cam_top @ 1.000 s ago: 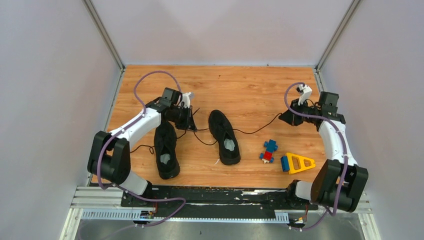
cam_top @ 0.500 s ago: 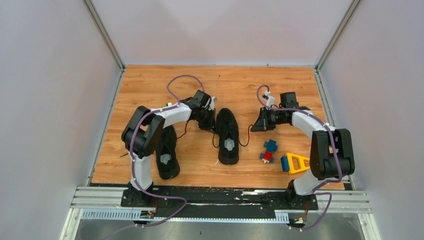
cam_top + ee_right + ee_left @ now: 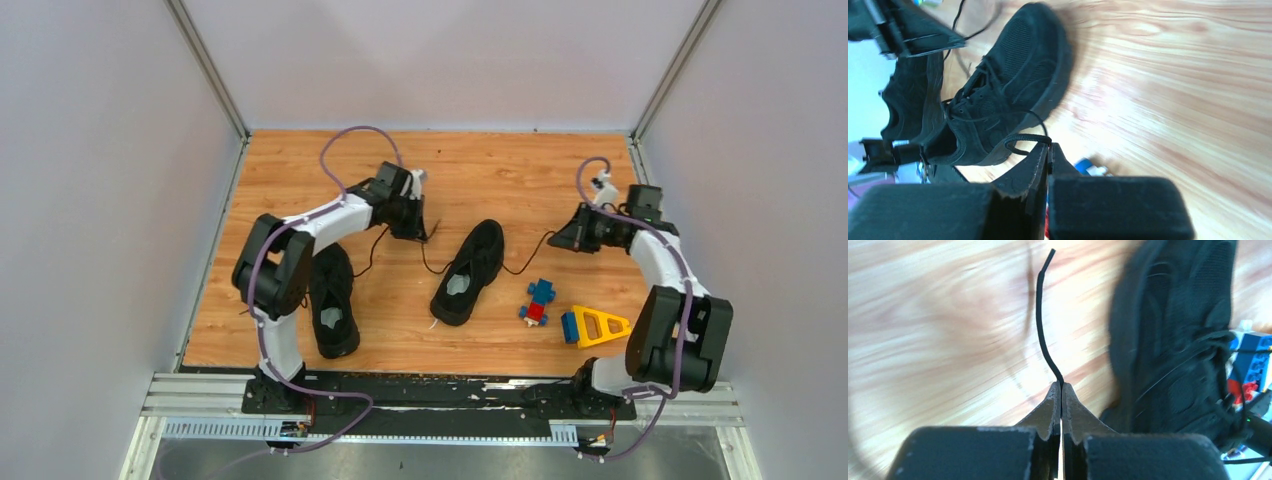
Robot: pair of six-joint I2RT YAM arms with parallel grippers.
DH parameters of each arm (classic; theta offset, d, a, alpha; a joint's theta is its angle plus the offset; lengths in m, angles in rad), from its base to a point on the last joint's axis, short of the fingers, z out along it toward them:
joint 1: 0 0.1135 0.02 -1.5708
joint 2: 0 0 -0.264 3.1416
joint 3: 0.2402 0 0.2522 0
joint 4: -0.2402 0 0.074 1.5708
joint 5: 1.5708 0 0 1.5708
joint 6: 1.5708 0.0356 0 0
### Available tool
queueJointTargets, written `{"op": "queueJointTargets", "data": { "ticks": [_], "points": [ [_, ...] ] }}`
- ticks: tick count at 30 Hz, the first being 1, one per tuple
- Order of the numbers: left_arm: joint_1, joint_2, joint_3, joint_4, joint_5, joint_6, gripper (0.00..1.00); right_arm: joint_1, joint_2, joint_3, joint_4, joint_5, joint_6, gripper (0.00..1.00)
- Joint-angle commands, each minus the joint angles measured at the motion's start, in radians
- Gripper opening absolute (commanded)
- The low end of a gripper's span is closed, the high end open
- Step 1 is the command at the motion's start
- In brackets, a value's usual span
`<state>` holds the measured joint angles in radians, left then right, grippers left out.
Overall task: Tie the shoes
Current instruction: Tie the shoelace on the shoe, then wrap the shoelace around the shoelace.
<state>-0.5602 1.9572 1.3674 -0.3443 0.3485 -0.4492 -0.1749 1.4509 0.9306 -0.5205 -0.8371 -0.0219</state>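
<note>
Two black shoes lie on the wooden table. One shoe [image 3: 334,298] rests at the left, behind the left arm. The other shoe [image 3: 469,271] [image 3: 1173,340] [image 3: 1013,85] lies mid-table, its toe tilted to the far right. My left gripper [image 3: 427,236] [image 3: 1061,386] is shut on one thin black lace end [image 3: 1040,315], left of that shoe. My right gripper [image 3: 556,239] [image 3: 1049,146] is shut on the other lace [image 3: 1023,137], to the shoe's right. Both laces run slack from the shoe to the jaws.
A blue and red toy block [image 3: 539,300] and a yellow and blue toy block [image 3: 593,326] lie right of the middle shoe, below the right gripper. White walls with metal corner posts close in the table [image 3: 480,170] on three sides.
Half a second ago both grippers stood close beside the middle shoe. They have since drawn apart with the laces, and the shoe has swung its toe to the right and shifted right.
</note>
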Motion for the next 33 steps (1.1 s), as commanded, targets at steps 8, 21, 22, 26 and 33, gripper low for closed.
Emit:
{"op": "queueJointTargets", "data": {
  "ticks": [8,21,22,26,33],
  "points": [
    [0.276,-0.422,-0.198,-0.116,-0.243,0.235,0.00,-0.431,-0.212,0.020,-0.099,0.040,-0.014,0.00],
    [0.437,-0.668,-0.417,-0.124,-0.220,0.094,0.00,-0.605,-0.113,0.052,-0.044,0.125,0.212,0.00],
    [0.437,-0.682,-0.423,-0.124,-0.225,0.095,0.00,-0.613,-0.106,0.049,-0.039,0.133,0.217,0.00],
    [0.438,-0.714,-0.445,-0.126,-0.266,0.101,0.00,-0.645,-0.083,0.037,-0.024,0.169,0.231,0.00],
    [0.416,-0.667,-0.433,-0.036,-0.084,0.101,0.00,-0.562,-0.099,0.024,-0.005,0.044,0.150,0.00]
  ]
}}
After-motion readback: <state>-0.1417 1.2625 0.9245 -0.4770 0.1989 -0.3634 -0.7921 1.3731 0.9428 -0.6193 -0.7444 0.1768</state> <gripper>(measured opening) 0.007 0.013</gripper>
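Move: Between the two hands stands the shoe being tied, with a lace end pinched in each. Its middle is about 8 cm back and 11 cm to the right of the left hand, some 4 cm lower. From the right hand it is about 8 cm back, 22 cm left and 8 cm lower; the toy figure lies 16 cm back and 4 cm left. The other shoe's middle is roughly 16 cm back and 24 cm left of the left hand. Pulling the lace ends apart over the shoe, the left hand sweeps about 22 cm left to above the other shoe's far end, rising overall and turning some 25 degrees counter-clockwise, while the right hand draws about 19 cm right, humping up and sinking again, and swings some 45 degrees clockwise. Both shut grippers keep their pinch; both hands slow and hold the lace out. ##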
